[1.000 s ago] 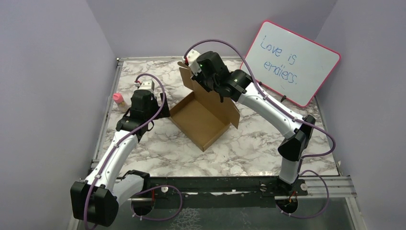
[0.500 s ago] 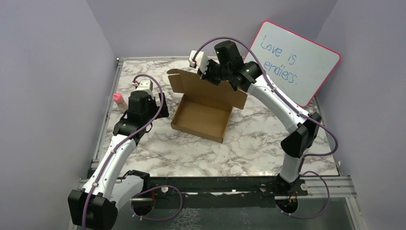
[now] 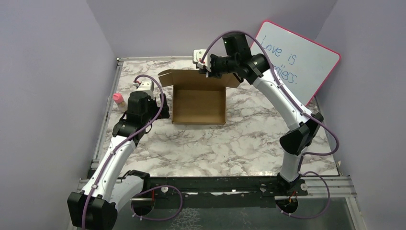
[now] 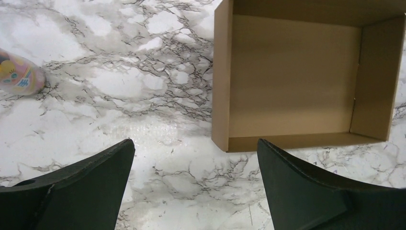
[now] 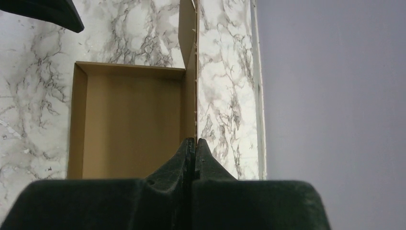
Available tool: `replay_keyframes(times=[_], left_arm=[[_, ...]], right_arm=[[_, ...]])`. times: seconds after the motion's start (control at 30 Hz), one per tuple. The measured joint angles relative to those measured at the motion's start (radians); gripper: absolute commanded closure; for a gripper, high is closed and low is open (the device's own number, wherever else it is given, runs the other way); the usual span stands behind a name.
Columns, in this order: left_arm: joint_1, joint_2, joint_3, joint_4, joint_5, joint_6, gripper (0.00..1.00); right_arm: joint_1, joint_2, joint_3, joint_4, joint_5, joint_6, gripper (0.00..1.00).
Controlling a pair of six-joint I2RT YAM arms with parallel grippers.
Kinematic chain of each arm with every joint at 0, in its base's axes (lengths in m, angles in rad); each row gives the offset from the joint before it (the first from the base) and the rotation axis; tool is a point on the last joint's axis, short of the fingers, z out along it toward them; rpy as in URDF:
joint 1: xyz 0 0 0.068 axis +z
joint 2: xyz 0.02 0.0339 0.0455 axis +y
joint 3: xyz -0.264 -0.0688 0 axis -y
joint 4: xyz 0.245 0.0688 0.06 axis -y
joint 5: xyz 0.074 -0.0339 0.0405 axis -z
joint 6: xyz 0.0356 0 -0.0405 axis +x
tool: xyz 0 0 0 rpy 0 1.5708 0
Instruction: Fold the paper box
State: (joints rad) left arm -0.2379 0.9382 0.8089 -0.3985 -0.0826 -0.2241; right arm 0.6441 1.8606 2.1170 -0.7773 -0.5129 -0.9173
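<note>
The paper box [image 3: 198, 103] is a brown cardboard tray lying square on the marble table, its lid flap [image 3: 191, 79] standing up along the far side. My right gripper [image 3: 207, 72] is shut on that flap's top edge. From the right wrist, the gripper [image 5: 194, 140] pinches the thin flap [image 5: 190, 48] edge-on, with the open tray [image 5: 129, 120] below. My left gripper [image 3: 162, 111] hovers just left of the box. In the left wrist view this gripper [image 4: 195, 142] is open and holds nothing, and the box's near-left corner [image 4: 220, 141] lies just beyond its fingers.
A small pink bottle [image 3: 118, 99] stands by the table's left edge, also in the left wrist view [image 4: 16, 74]. A pink-framed whiteboard [image 3: 294, 60] leans at the back right. Purple walls close in on three sides.
The right gripper, holding the flap, has turned almost in place, turning the box from a diamond stance to square with the table. The left arm has barely moved.
</note>
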Motion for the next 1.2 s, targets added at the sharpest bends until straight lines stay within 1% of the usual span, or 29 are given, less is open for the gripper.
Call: replay_keyframes(times=[0.23, 0.4, 0.43, 0.5, 0.57, 0.6, 0.7, 0.77, 0.83, 0.97, 1.1, 1.2], left_arm=[[0.0, -0.016, 0.0, 0.0, 0.025, 0.018, 0.01], [0.0, -0.033, 0.0, 0.0, 0.032, 0.029, 0.01], [0.0, -0.035, 0.0, 0.0, 0.032, 0.031, 0.01], [0.0, -0.04, -0.003, 0.0, 0.032, 0.035, 0.01], [0.0, -0.047, -0.008, 0.0, 0.032, 0.042, 0.01], [0.0, -0.049, -0.009, 0.0, 0.031, 0.047, 0.01], [0.0, -0.055, -0.009, 0.002, 0.023, 0.059, 0.01], [0.0, -0.056, -0.009, 0.005, 0.01, 0.069, 0.01], [0.0, -0.056, -0.009, 0.01, 0.003, 0.078, 0.01], [0.0, -0.051, 0.001, 0.017, 0.001, 0.101, 0.01], [0.0, -0.029, 0.04, 0.023, -0.019, 0.136, 0.01], [0.0, -0.013, 0.08, 0.034, -0.029, 0.164, 0.01]], right_arm=[[-0.025, 0.067, 0.02, -0.019, -0.103, -0.079, 0.99], [-0.034, 0.122, 0.067, -0.072, -0.151, -0.115, 0.99], [-0.035, 0.129, 0.076, -0.08, -0.158, -0.121, 0.97], [-0.036, 0.13, 0.076, -0.086, -0.163, -0.123, 0.87], [-0.036, 0.124, 0.068, -0.079, -0.165, -0.122, 0.82], [-0.036, 0.113, 0.045, -0.067, -0.166, -0.121, 0.81], [-0.036, 0.069, -0.032, -0.035, -0.162, -0.107, 0.71], [-0.036, 0.021, -0.106, 0.005, -0.146, -0.087, 0.57], [-0.036, -0.035, -0.185, 0.054, -0.124, -0.068, 0.5], [-0.042, -0.152, -0.325, 0.143, -0.06, -0.029, 0.42], [-0.079, -0.225, -0.38, 0.208, -0.017, 0.012, 0.32], [-0.136, -0.272, -0.43, 0.249, 0.005, 0.037, 0.29]])
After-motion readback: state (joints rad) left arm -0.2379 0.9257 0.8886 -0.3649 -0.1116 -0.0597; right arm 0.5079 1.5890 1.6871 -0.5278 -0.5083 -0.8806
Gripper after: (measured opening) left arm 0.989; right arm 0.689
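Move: My right hand already pinches the top edge of the raised lid near its middle. The open box hangs from it: the tray's middle is about 7 cm back, 1 cm left and roughly 22 cm below, and the lid's middle some 9 cm straight below. The pink-capped bottle stands about 32 cm left of the tray and level with it. From my empty left hand the tray is around 5 cm ahead, 15 cm right and 13 cm lower. I lower the lid's edge about 4 cm with my right hand, turning some 10 degrees counter-clockwise, to set the box down. Then I open those fingers to let go and draw back a little, before sliding about 9 cm to the right along the lid while rising a few centimetres. My left hand stays wide open and lifts about 4.5 cm, its fingers tipping up. ##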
